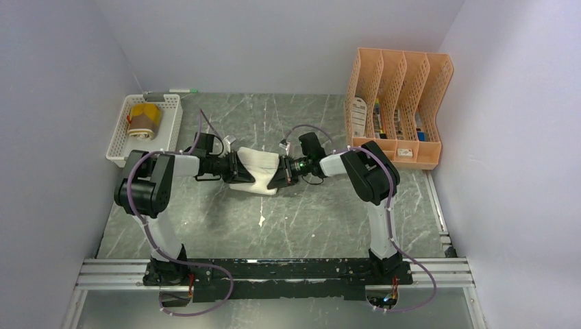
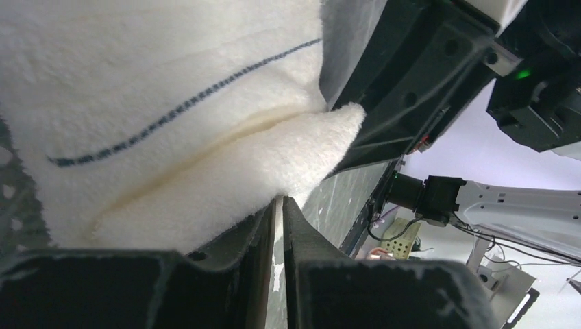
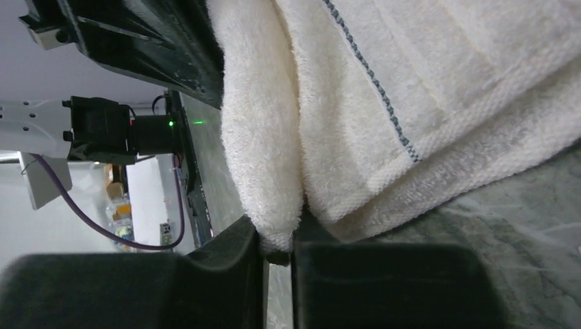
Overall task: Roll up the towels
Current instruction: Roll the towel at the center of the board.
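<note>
The cream-white towel (image 1: 259,171) lies bunched in the middle of the table, stretched between my two grippers. My left gripper (image 1: 236,168) is at its left end. In the left wrist view the fingers (image 2: 281,200) stand almost together, with the towel's (image 2: 171,103) thick fold at their tips. My right gripper (image 1: 281,173) is at the right end. In the right wrist view it (image 3: 277,240) is shut on a hanging fold of the towel (image 3: 384,103), which has a thin dark stripe. The mustard-yellow and brown towel (image 1: 144,118) lies rolled in the basket.
A white slotted basket (image 1: 171,130) stands at the back left, with a marker pen (image 1: 175,91) behind it. An orange file organizer (image 1: 397,103) holding small items stands at the back right. Walls close in both sides, and a metal rail (image 1: 274,271) runs along the near edge.
</note>
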Robot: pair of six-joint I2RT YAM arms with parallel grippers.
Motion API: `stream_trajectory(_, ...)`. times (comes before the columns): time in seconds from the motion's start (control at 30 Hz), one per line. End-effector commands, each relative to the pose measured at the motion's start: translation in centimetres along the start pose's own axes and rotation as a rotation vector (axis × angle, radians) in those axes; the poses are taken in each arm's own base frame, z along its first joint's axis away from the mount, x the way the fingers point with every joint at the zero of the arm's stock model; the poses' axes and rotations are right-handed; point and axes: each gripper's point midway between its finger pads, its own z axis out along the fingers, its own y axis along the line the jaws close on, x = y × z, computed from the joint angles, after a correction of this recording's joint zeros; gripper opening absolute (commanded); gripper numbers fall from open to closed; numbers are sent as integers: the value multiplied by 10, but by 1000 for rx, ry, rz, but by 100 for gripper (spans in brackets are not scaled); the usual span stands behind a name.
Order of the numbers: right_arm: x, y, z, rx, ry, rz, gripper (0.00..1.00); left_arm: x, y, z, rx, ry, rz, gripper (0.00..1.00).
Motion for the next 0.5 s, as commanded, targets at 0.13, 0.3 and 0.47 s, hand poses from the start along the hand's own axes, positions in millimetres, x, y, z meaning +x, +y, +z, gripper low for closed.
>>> stream_trajectory(0.13, -6, -18, -10, 176, -1, -2, 54, 2, 24, 16, -38, -8, -56, 20)
stream_trajectory(0.3, -17, -28, -37, 405, -30, -31, 64, 4, 38, 17, -107, 4, -79, 20)
stream_trajectory(0.47, -35, -23, -91, 687, -126, -177, 71, 2, 36, 15, -115, 5, -72, 20)
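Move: The right fingers still pinch the right end of the cream towel's rolled near edge; the towel's middle lies roughly 4 cm ahead and 5 cm left of this hand, a little below. From the left hand, over the towel's near left part, that middle is about 3 cm ahead, 2 cm right and slightly below. A small white scrap lies some 12 cm back and 3 cm left of the right hand, at board level. Right fingers open off the towel's end, swinging about 4 cm forward-right, slightly up, while the left sinks 2 cm. ##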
